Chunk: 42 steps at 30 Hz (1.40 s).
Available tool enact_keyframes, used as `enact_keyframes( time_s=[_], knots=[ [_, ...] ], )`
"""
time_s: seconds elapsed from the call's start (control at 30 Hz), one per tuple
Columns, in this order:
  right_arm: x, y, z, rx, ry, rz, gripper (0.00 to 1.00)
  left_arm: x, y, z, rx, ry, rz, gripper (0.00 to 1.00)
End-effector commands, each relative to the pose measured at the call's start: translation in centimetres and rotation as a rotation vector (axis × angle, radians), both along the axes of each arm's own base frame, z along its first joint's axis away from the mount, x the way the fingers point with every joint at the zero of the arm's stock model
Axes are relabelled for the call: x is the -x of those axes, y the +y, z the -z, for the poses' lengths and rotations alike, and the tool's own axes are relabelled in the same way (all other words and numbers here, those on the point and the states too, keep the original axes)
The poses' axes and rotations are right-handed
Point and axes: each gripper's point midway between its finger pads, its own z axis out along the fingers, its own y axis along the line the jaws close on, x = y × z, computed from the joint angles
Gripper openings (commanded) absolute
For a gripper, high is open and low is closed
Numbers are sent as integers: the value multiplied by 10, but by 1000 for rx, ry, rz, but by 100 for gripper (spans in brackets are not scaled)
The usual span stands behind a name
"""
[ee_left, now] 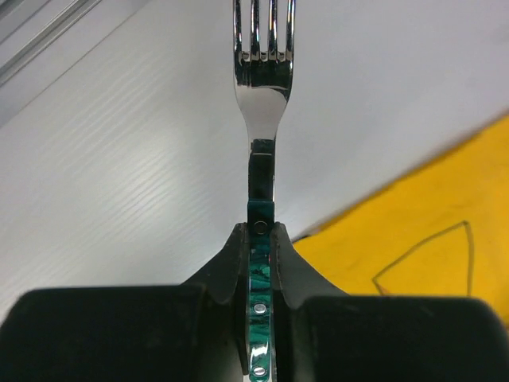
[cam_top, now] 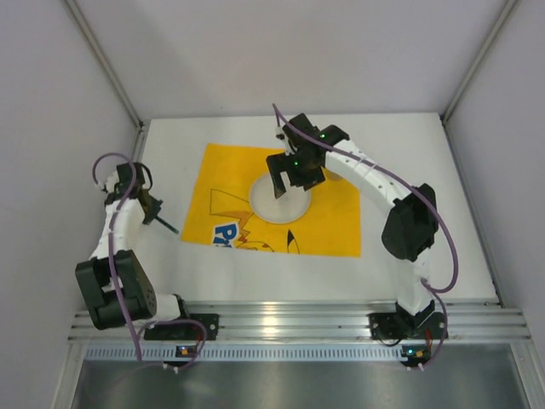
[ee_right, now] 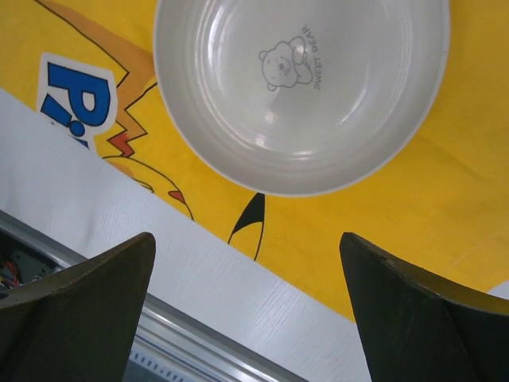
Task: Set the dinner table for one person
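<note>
A steel fork (ee_left: 262,87) with a green marbled handle points away from my left gripper (ee_left: 261,231), which is shut on that handle. In the top view the left gripper (cam_top: 156,215) sits over the white dinner table (cam_top: 426,170), just left of the yellow mat (cam_top: 332,221), and the fork (cam_top: 168,225) sticks out toward the mat's edge. A white bowl (ee_right: 302,87) with a small bear print rests on the mat's middle. My right gripper (ee_right: 246,247) hangs open above the bowl (cam_top: 281,204), fingers wide and nothing between them.
The yellow mat (ee_right: 382,215) carries a blue and black cartoon print. Bare white table (ee_right: 119,231) runs between the mat and the metal rail (cam_top: 289,319) at the near edge. Grey walls close in the left, back and right sides.
</note>
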Motion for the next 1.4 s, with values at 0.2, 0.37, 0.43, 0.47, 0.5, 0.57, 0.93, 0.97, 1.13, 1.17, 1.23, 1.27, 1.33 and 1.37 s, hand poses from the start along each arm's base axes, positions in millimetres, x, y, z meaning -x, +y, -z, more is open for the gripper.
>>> enact_keyframes(
  time_s=[0.2, 0.37, 0.43, 0.47, 0.5, 0.57, 0.93, 0.97, 1.13, 1.17, 1.23, 1.27, 1.33, 1.37],
  knots=[
    [-8, -73, -37, -50, -106, 214, 100, -152, -125, -39, -89, -42, 741, 0],
    [0, -115, -45, -62, -134, 325, 100, -189, -166, -9, -111, 109, 943, 0],
    [6, -133, -46, -58, -147, 370, 100, -190, -172, -4, -123, 122, 975, 0],
    [9, -139, -47, -54, -151, 392, 99, -191, -172, -1, -123, 127, 973, 0],
    [12, -150, -41, -36, -143, 423, 100, -187, -175, 5, -138, 151, 987, 0],
    [18, -176, -43, 6, -152, 520, 100, -181, -174, 11, -185, 186, 995, 0],
    [30, -253, 7, -65, 11, 853, 100, -152, -183, 55, -220, 264, 1048, 0],
    [30, -260, 10, -48, 18, 878, 100, -151, -183, 59, -219, 268, 1046, 0],
    [38, -305, 38, 4, 83, 1064, 100, -151, -177, 59, -238, 276, 999, 24],
    [41, -309, 44, 10, 96, 1080, 100, -151, -177, 56, -236, 267, 985, 34],
    [42, -324, 52, 57, 96, 1129, 99, -151, -175, 49, -243, 259, 961, 54],
    [42, -330, 54, 79, 93, 1139, 100, -151, -174, 42, -245, 247, 937, 62],
    [42, -342, 63, 126, 97, 1153, 100, -148, -173, 35, -242, 245, 914, 64],
    [41, -344, 66, 140, 97, 1151, 100, -147, -173, 27, -236, 228, 889, 65]
  ],
)
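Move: The left hand already holds the fork; its spot on the yellow mat lies about 15 cm ahead, 18 cm right and 8 cm below, with the plate 16 cm farther right of that spot and 2 cm nearer. From the right hand the spoon is some 29 cm right, 1 cm back and 15 cm down; the plate lies 8 cm ahead and 4 cm left, the cup 18 cm ahead and 11 cm right. Left swings the fork forward-right onto the mat, opening; the open right goes 33 cm right towards the spoon. ##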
